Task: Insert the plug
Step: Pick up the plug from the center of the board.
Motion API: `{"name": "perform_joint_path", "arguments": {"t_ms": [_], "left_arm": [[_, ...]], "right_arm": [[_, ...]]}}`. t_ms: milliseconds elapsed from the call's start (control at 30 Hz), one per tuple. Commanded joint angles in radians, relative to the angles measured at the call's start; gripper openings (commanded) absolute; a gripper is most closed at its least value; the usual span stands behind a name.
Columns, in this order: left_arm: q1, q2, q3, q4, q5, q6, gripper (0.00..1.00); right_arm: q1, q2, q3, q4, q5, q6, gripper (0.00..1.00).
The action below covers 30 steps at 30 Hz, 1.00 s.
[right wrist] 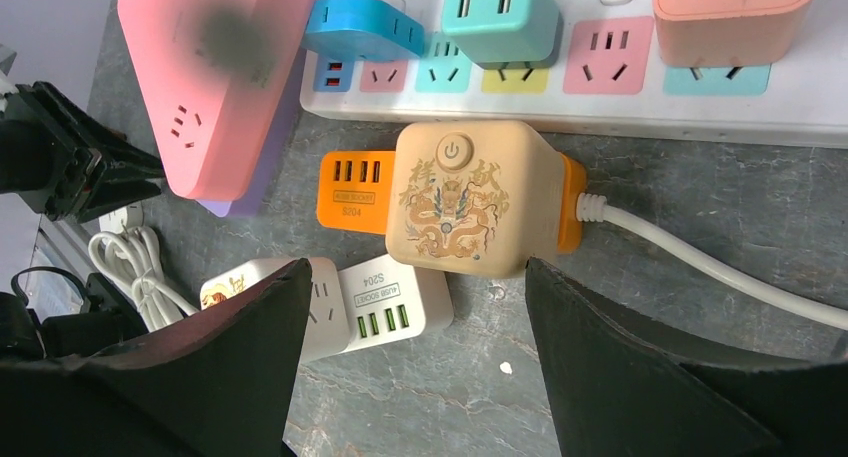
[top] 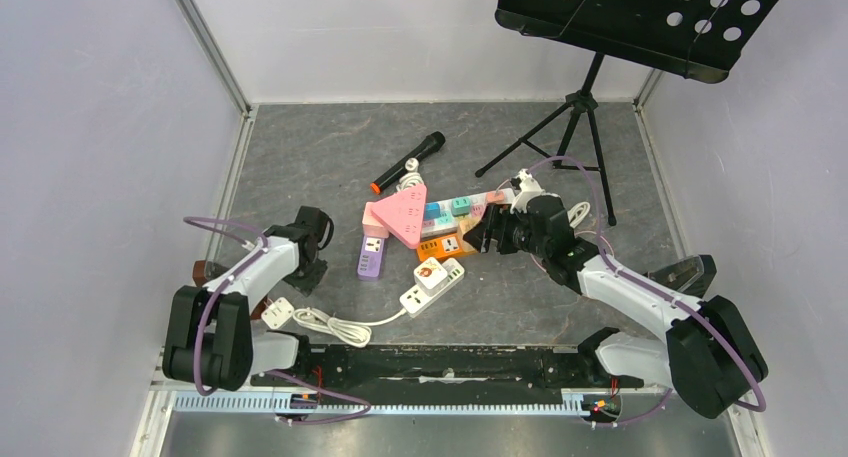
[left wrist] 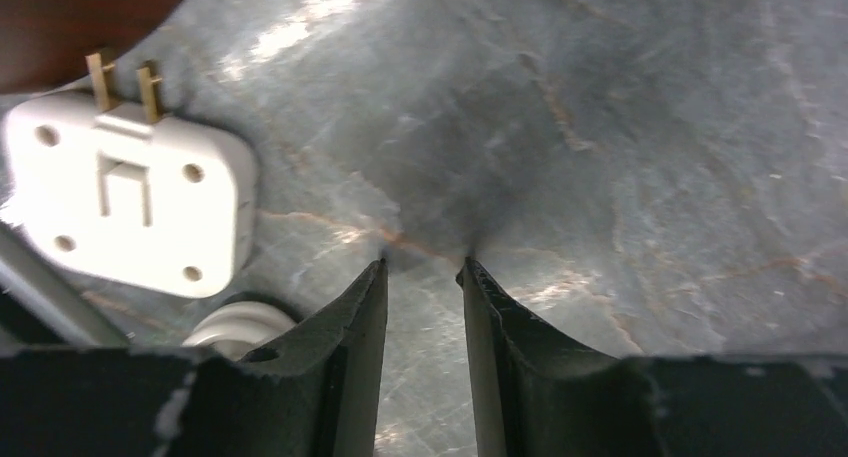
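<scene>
A white flat plug (left wrist: pixel 125 202) with two brass prongs lies on the grey floor, left of my left gripper (left wrist: pixel 423 267). That gripper's jaws stand a narrow gap apart with only floor between them. From above, the plug (top: pixel 277 312) sits just below and left of the left gripper (top: pixel 308 272), and its coiled white cable (top: pixel 340 327) runs to a white socket block (top: pixel 432 282). My right gripper (right wrist: pixel 415 267) is wide open and empty, hovering near a beige dragon-printed cube (right wrist: pixel 465 197) that sits on an orange socket (right wrist: pixel 350 189).
A pink triangular socket (top: pixel 405 215), a purple socket (top: pixel 372 257) and a long white strip with coloured adapters (right wrist: pixel 620 67) crowd the middle. A black microphone (top: pixel 408 163) lies behind them. A music stand (top: pixel 590 107) rises at the back right. Grey walls close in both sides.
</scene>
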Motion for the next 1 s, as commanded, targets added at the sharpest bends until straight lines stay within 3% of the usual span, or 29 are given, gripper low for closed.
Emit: {"name": "perform_joint_path", "arguments": {"t_ms": [0,133,333,533,967], "left_arm": [[0.003,0.011,0.009,0.156,0.012,0.085,0.39],[0.002,0.022,0.091,0.072,-0.073,0.109,0.41],[0.002,0.063,0.229,-0.111,-0.217,0.09,0.54],[0.002,0.121,0.254,-0.117,-0.316,0.113,0.61],[0.024,0.315,0.227,-0.1,-0.237,0.102,0.63]], "right_arm": [[-0.001,-0.005,-0.008,0.006,0.02,-0.013,0.79],[-0.003,0.001,-0.002,-0.004,0.004,-0.012,0.8],[-0.007,-0.023,0.023,-0.078,0.0,-0.016,0.79],[-0.006,-0.007,0.062,-0.225,0.03,-0.023,0.79],[-0.008,-0.023,0.08,-0.305,0.04,0.111,0.8]]}}
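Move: From the left hand, which sits barely off the table, the loose white plug lies about 4 cm back and 5 cm left, at almost its height. The brown box stands some 13 cm left and 1 cm ahead of that hand, the cable coil roughly 6 cm back and 6 cm right. The same plug is about 39 cm left, 12 cm back and 12 cm below the right hand, which has the tan plug about 2 cm ahead, 3 cm left and 6 cm below. Forward and up first, some 5 cm each with a drift left, the left hand lifts off over bare floor away from the white plug; then it sinks about 4 cm and eases back, the fingers opening wider and swinging roughly 15 degrees out to the left. The right hand, still open and empty, draws down, back and right some 5 cm away from the tan plug, tipping downward. ##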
